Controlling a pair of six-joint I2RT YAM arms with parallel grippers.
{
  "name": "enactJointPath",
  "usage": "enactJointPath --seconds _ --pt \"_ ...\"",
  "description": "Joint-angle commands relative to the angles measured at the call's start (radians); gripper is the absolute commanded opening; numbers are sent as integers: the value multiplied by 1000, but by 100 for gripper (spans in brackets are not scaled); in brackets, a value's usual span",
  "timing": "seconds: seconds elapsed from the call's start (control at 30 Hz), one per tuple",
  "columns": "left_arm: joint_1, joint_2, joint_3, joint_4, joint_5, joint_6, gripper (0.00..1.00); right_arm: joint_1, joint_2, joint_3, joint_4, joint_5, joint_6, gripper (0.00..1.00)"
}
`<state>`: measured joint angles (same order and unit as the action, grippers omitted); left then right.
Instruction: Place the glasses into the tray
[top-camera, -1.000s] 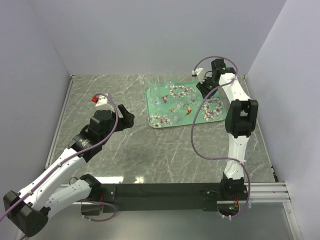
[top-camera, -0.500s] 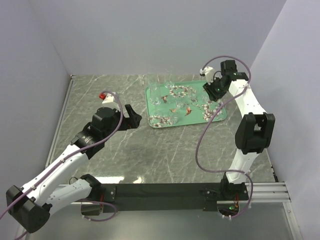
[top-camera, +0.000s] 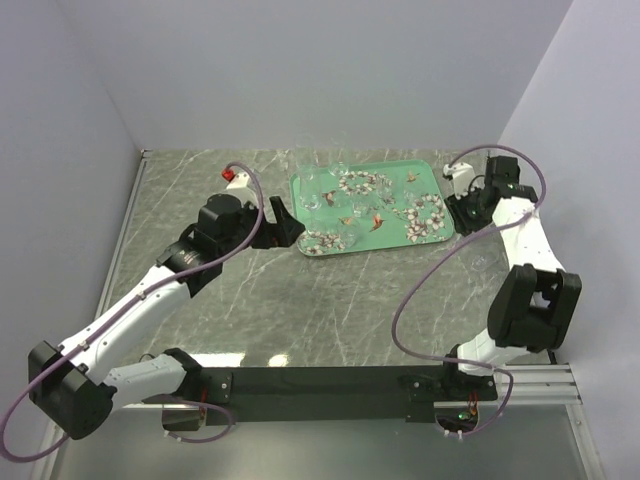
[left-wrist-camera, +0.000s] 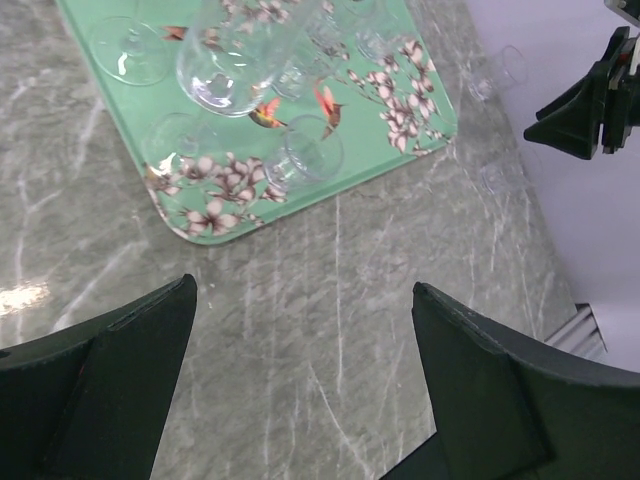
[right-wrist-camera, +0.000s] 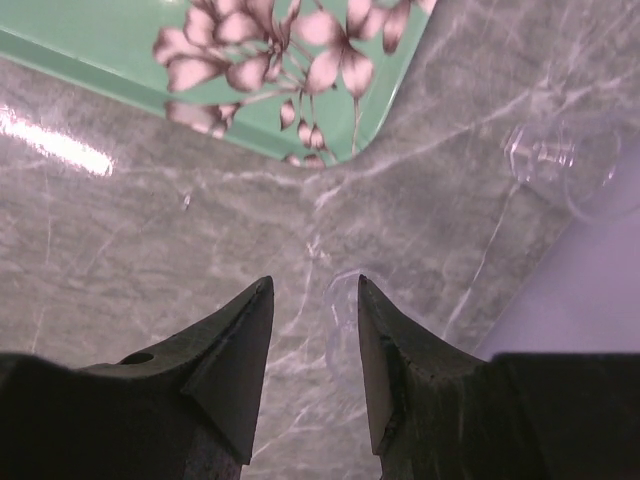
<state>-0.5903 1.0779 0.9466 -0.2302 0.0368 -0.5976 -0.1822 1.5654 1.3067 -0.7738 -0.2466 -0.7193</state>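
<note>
The teal flowered tray (top-camera: 400, 178) lies at the back of the table and holds several clear glasses (top-camera: 312, 188). In the left wrist view a stemmed glass (left-wrist-camera: 225, 60) and smaller ones (left-wrist-camera: 305, 150) stand on the tray (left-wrist-camera: 350, 150). My left gripper (top-camera: 285, 225) hangs wide open and empty over bare table (left-wrist-camera: 303, 288), just short of the tray's near left corner. My right gripper (top-camera: 464, 210) is right of the tray, low over the table. Its jaws (right-wrist-camera: 312, 290) stand apart, with a small clear glass (right-wrist-camera: 343, 330) on the table beside the right finger. I see no grip on it.
Another clear glass (right-wrist-camera: 560, 165) lies on the table near the right wall (right-wrist-camera: 600, 280). Both loose glasses (left-wrist-camera: 497, 75) (left-wrist-camera: 497, 175) show faintly beyond the tray's right end. Walls close in the left, back and right. The marble table (top-camera: 330, 300) stretches in front of the tray.
My left arm has swung right to the tray's near left corner and its jaws have widened. My right arm has moved off the tray, right and down toward the wall.
</note>
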Motion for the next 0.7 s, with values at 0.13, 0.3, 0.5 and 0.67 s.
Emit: enactJointPath --seconds 0.13,0.3,0.5,0.67 --pt "3 73 73 71 113 -47 95 -28 -119 -130 96 73 -9 47" --pt "4 91 81 51 126 -64 95 -31 -137 -153 107 153 -48 47" --pt "4 93 69 49 130 -91 95 -33 -145 -195 125 216 -83 47" --pt "3 112 81 52 127 -99 94 -42 -150 -228 131 219 -98 47"
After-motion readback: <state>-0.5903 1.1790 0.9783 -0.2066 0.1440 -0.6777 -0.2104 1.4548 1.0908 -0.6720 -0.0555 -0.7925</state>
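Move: The glass that the right hand goes for stands about 6 cm back and 5 cm to its right, some 8 cm below the fingertips. The other loose glass is roughly 9 cm ahead and 6 cm to the right of this hand, at the same depth; the tray's middle lies about 11 cm ahead and 22 cm to its left, 11 cm below. From the left hand, the aimed-at glass is some 45 cm to the right, 2 cm ahead and 19 cm down. Back and to the right, easing down as it goes, the right hand leaves the tray's near right corner and closes in on the nearer loose glass, about 5 cm across and some 3 cm lower. It rolls about 10 degrees, left side dipping, with fingers still half open and short of the glass. The left hand, empty and wide open, eases a few centimetres right and slightly down. ##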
